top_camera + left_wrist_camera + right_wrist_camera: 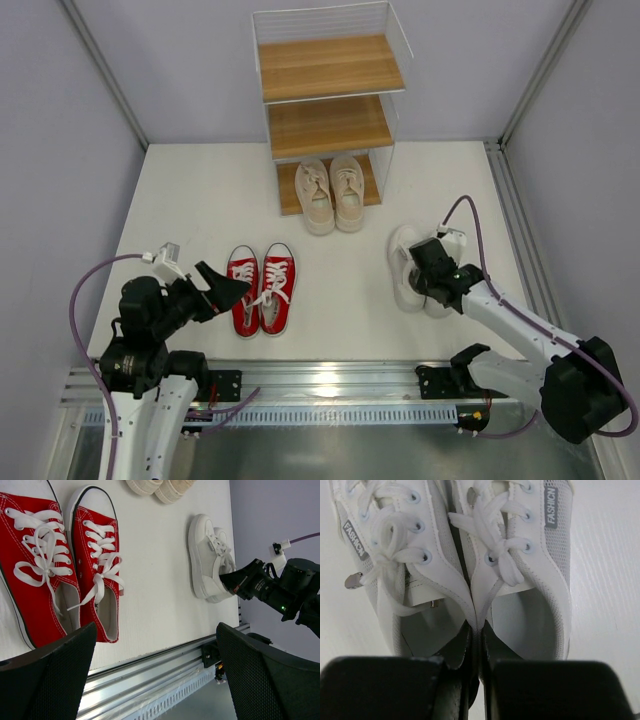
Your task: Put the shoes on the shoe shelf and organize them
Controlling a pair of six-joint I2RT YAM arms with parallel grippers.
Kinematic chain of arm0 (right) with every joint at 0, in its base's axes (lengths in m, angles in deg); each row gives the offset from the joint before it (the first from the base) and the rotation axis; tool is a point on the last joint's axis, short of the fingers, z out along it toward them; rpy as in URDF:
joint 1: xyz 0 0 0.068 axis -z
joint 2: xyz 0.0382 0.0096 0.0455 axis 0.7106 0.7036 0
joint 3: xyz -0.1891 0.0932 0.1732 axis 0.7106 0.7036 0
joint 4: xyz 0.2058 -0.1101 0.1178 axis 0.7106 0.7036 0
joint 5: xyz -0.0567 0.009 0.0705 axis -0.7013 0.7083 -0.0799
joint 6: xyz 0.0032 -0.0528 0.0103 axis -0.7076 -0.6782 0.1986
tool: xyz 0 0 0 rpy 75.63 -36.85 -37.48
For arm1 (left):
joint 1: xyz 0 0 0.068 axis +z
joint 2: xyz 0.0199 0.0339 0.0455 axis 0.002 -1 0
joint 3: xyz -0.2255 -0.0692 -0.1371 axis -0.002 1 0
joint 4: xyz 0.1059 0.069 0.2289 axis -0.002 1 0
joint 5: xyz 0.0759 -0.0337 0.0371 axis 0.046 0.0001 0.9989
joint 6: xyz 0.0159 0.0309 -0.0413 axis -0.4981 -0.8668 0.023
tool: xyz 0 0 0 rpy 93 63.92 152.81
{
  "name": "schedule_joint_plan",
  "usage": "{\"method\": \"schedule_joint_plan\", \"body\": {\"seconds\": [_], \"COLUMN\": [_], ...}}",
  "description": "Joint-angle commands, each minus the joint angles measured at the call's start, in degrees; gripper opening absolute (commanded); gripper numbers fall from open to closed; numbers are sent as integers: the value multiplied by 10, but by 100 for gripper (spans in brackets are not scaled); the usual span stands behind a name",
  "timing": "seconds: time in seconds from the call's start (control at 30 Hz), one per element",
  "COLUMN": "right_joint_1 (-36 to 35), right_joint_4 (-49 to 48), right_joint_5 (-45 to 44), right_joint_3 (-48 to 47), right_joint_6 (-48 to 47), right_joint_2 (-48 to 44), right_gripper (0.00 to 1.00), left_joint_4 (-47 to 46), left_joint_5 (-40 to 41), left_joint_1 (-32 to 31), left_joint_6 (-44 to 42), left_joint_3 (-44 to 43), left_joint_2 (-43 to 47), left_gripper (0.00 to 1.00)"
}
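The shoe shelf (pixel 330 66) stands at the back. A beige pair (pixel 332 192) sits on its lowest board, heels sticking out over the floor. The red pair (pixel 262 290) lies side by side at front left, toes pointing away. My left gripper (pixel 225 290) hovers open just left of it, holding nothing; the left wrist view shows the red shoes (pixel 95 555) beyond the gripper (pixel 157 675). My right gripper (pixel 420 272) is shut on the white pair (pixel 406 265), one finger inside each shoe. The right wrist view shows the touching inner collars (pixel 476 615) pinched together in the gripper (pixel 477 645).
An aluminium rail (pixel 320 385) runs along the near edge of the white floor. Grey walls with metal posts close in both sides. The shelf's top board (pixel 330 66) and middle board (pixel 328 125) carry nothing. The right arm (pixel 270 587) shows in the left wrist view.
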Motion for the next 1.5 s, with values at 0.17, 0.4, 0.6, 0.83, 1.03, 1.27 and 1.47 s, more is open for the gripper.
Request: {"method": "schedule_joint_plan", "body": {"seconds": [0.17,0.4,0.6,0.83,1.03,1.27,1.47], "right_joint_1": [-8,-121,-180,-193,-201,-200,-197], "right_joint_4": [37,56,27,-31,-34,-21,-20], "right_joint_5": [72,81,57,30,-35,-121,-154], "right_joint_3": [-68,-186,-326,-487,-633,-759,-844], "right_joint_6": [-63,-99,-142,-218,-253,-255,-257], "right_joint_2": [-122,-165,-61,73,183,296,366], "right_gripper": [4,4,4,4,4,4,4], "left_joint_4": [-29,-44,-49,-39,-31,-16,5], "left_joint_5": [-13,-13,-12,-3,2,4,9], "left_joint_1": [0,0,0,0,1,0,1], "left_joint_6": [1,6,8,3,-2,-7,-17], "left_joint_3": [-2,0,-2,-7,-11,-17,-31], "left_joint_2": [-2,-9,-10,-5,0,5,7], "left_gripper": [100,100,100,100,100,100,100]}}
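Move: The right hand already pinches both white shoes together by their inner collars near the heels. The rack's middle shelf lies about 30 cm ahead, 24 cm to its left and 15 cm above it; the top shelf is straight above that, some 36 cm higher than the hand. The beige shoes on the bottom shelf are about 28 cm ahead and 24 cm left, at hand height. From the left hand, the middle shelf is about 38 cm ahead, 20 cm right and level. Keeping its pinch on the two inner collars, the right hand lifts the white shoes off the table, first drawing back about 3 cm as it rises, then sweeping up and to the left, some 30 cm up and 22 cm across. From there it swings forward towards the middle shelf, ending about 15 cm farther out than it began and slowing its climb, while the wrist turns counter-clockwise and tips the toes up by some 30 degrees. ##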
